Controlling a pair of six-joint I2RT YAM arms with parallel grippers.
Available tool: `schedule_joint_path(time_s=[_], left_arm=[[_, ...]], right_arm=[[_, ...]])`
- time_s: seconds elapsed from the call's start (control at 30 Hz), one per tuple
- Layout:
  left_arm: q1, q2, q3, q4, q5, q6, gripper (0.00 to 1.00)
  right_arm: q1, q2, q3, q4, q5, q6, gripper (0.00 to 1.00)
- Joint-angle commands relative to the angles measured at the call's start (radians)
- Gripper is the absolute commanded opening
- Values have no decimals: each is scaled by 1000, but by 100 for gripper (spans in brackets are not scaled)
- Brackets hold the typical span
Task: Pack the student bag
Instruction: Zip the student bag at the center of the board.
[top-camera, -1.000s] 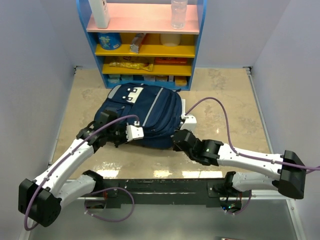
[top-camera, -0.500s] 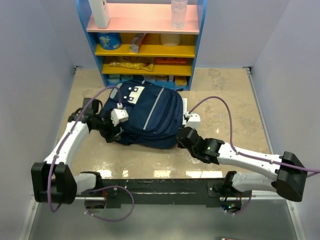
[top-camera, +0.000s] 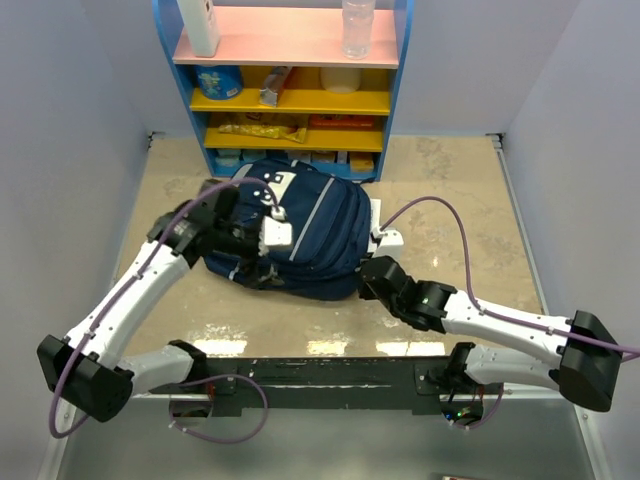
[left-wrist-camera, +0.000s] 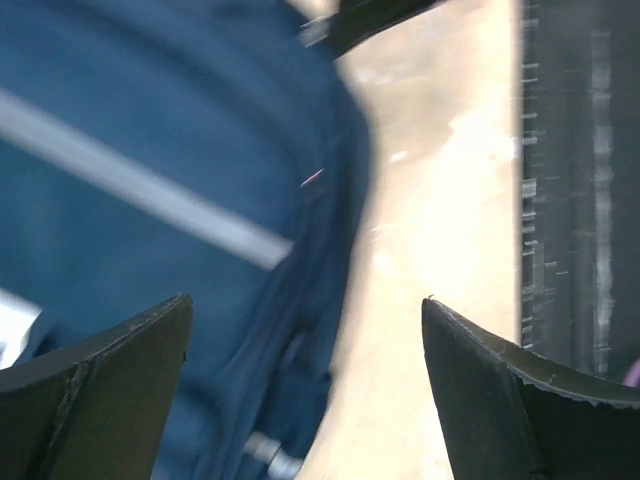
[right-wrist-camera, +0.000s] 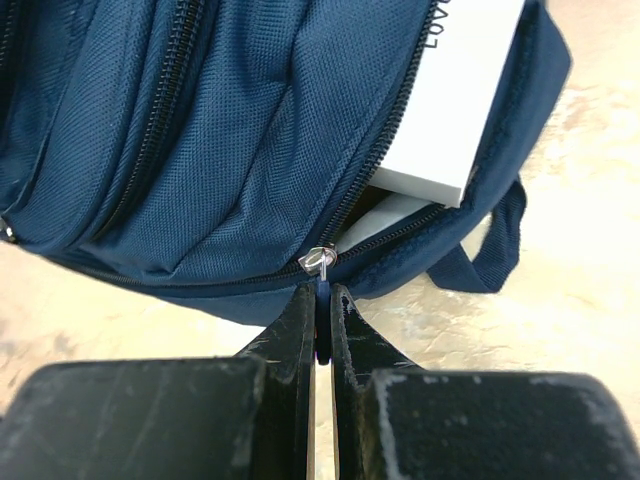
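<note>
The student bag (top-camera: 310, 225), navy blue with a light stripe, lies flat in the middle of the table. Its main zip is partly undone, and a white box (right-wrist-camera: 455, 100) shows inside the gap. My right gripper (right-wrist-camera: 320, 295) is at the bag's near right corner, shut on the zipper pull (right-wrist-camera: 320, 262). My left gripper (left-wrist-camera: 308, 300) hovers above the bag's near left part, open wide with nothing between its fingers. Blurred blue fabric and the stripe (left-wrist-camera: 150, 190) show below it in the left wrist view.
A blue shelf unit (top-camera: 290, 60) with pink and yellow boards stands behind the bag. It holds a clear bottle (top-camera: 357, 25), a white bottle (top-camera: 203, 25) and snack packs. Walls close in on the left and right. A black rail (top-camera: 330, 372) runs along the near edge.
My left gripper went from shut to wide open. Its arm rose and now sits over the bag. The bag shifted slightly. The right gripper kept hold of the pull.
</note>
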Motion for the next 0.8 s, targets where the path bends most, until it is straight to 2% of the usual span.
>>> schedule_joint_path(time_s=[0.0, 0.03, 0.13, 0.33, 0.5, 0.6, 0.73, 0.77], left_arm=[[-208, -11, -88, 133, -110, -114, 100], [-269, -2, -96, 144, -126, -123, 100], [-348, 30, -123, 175, -207, -130, 100], [-448, 62, -151, 243, -356, -156, 100], [-489, 65, -139, 377, -589, -247, 100], [-511, 75, -153, 359, -597, -261, 100], [-665, 49, -206, 325, -603, -289, 100], [-675, 38, -219, 322, -592, -294, 100]], right_arm=[[-1, -45, 2, 123, -87, -9, 0], [-1, -47, 7, 131, -105, -10, 0], [-1, -38, 31, 159, -177, -18, 0], [19, -24, 55, 180, -244, 22, 0], [79, -15, 44, 191, -244, 47, 0], [127, -7, 45, 191, -231, 62, 0], [150, -6, 71, 185, -218, 67, 0], [151, -9, 74, 188, -213, 65, 0]])
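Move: The right fingers already pinch the zip pull; its slider sits about 2 cm ahead and 1 cm left, just below. From there the white book in the open side is some 15 cm ahead and 4 cm right, about level. For the open left hand, the bag's near edge lies about 4 cm back, 9 cm right and 10 cm down; the slider is some 20 cm right, level ahead, 11 cm down. Right fingers drag the held zip pull 8 cm left-back; open left hand goes right, down, back towards it. ##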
